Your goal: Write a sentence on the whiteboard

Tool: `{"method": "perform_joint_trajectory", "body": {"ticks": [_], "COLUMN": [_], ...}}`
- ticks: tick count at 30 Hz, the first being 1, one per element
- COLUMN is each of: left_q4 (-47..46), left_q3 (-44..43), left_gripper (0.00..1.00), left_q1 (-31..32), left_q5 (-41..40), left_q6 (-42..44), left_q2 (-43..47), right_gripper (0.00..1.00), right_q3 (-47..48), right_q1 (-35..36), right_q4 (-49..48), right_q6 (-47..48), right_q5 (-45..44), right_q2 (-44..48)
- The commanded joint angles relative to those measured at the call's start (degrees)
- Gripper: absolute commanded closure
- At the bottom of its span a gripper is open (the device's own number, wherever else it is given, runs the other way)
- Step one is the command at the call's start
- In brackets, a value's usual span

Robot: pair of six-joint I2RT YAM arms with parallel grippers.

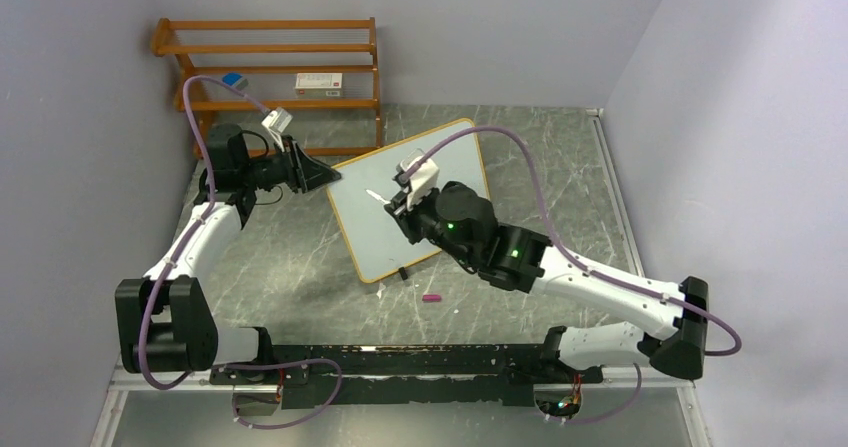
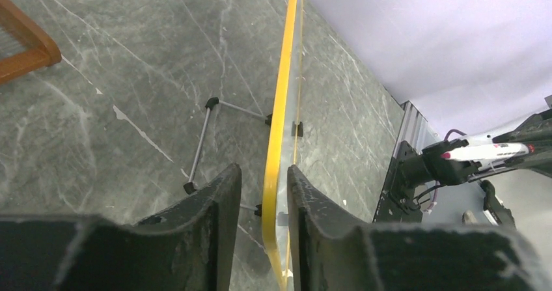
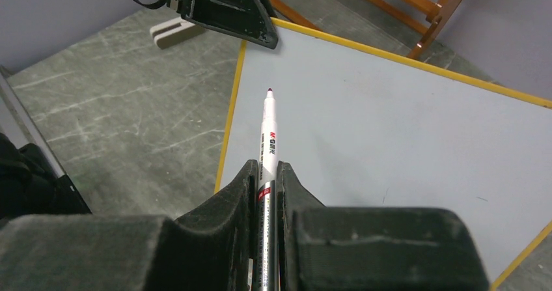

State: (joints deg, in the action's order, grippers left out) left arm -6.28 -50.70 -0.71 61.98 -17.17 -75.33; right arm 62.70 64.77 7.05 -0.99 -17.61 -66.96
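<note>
The whiteboard (image 1: 365,229) stands tilted on the stone table, its yellow-wood frame (image 2: 280,109) edge-on in the left wrist view. My left gripper (image 1: 322,175) (image 2: 263,170) straddles the board's upper-left edge, jaws narrow, with a gap showing beside the frame. My right gripper (image 1: 400,205) (image 3: 265,167) is shut on a white marker (image 3: 268,128), uncapped, whose dark tip hovers over the board's face (image 3: 390,122) near its left edge. No sentence is written yet; the face that shows is blank.
A wooden shelf (image 1: 270,67) stands at the back left with a small box (image 1: 320,82) and a blue item (image 1: 233,80). A purple cap (image 1: 431,297) lies in front of the board. A wire stand (image 2: 202,141) props the board behind. Walls close in both sides.
</note>
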Motion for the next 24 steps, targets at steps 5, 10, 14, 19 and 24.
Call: {"method": "perform_joint_trajectory", "body": {"ticks": [5,10,14,19,24], "left_q4": [-4.12,-4.08,-3.65,-0.88,0.08], "left_q3": [1.25,1.44,1.77,1.59,1.29], "left_gripper": [0.78,0.95,0.95,0.95,0.95], "left_q1": [0.27,0.27,0.27,2.35,2.47], "left_q5": [3.23,3.46,3.06,1.45,0.49], "left_q6": [1.85,3.16,4.19,7.06,7.73], "left_q2": [0.48,1.15,2.03,2.73,2.87], "right_gripper": [1.0,1.0,1.0,1.0,1.0], "right_q3": [9.22,14.34,17.71,20.26,21.7], "right_q1": [3.48,4.2,4.44,4.97,5.86], "right_q4": [7.5,11.09,13.29,14.11,14.13], "right_q6": [0.3,-1.11,-1.89,-1.73,-1.14], "right_q5": [-7.95,-9.6,-11.26,-12.68,-14.65], "right_q2": [-9.06,-13.98,-17.55,-20.53,-22.36]}}
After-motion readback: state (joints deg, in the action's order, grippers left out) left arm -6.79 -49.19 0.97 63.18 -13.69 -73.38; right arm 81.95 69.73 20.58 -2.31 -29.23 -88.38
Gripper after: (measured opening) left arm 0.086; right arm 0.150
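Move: The right hand, already holding the marker, has the whiteboard's upper-left corner about 11 cm to its left, 9 cm ahead and some 5 cm lower; the board's middle is roughly 6 cm ahead, 5 cm right and 14 cm below. The pink cap lies on the table about 8 cm back, 7 cm right and 30 cm down. The left hand's part-open fingers straddle that corner's edge, its corner level ahead and about 1 cm right. Right hand carries marker about 5 cm left and 4 down towards the whiteboard corner the left fingers pinch shut on. ##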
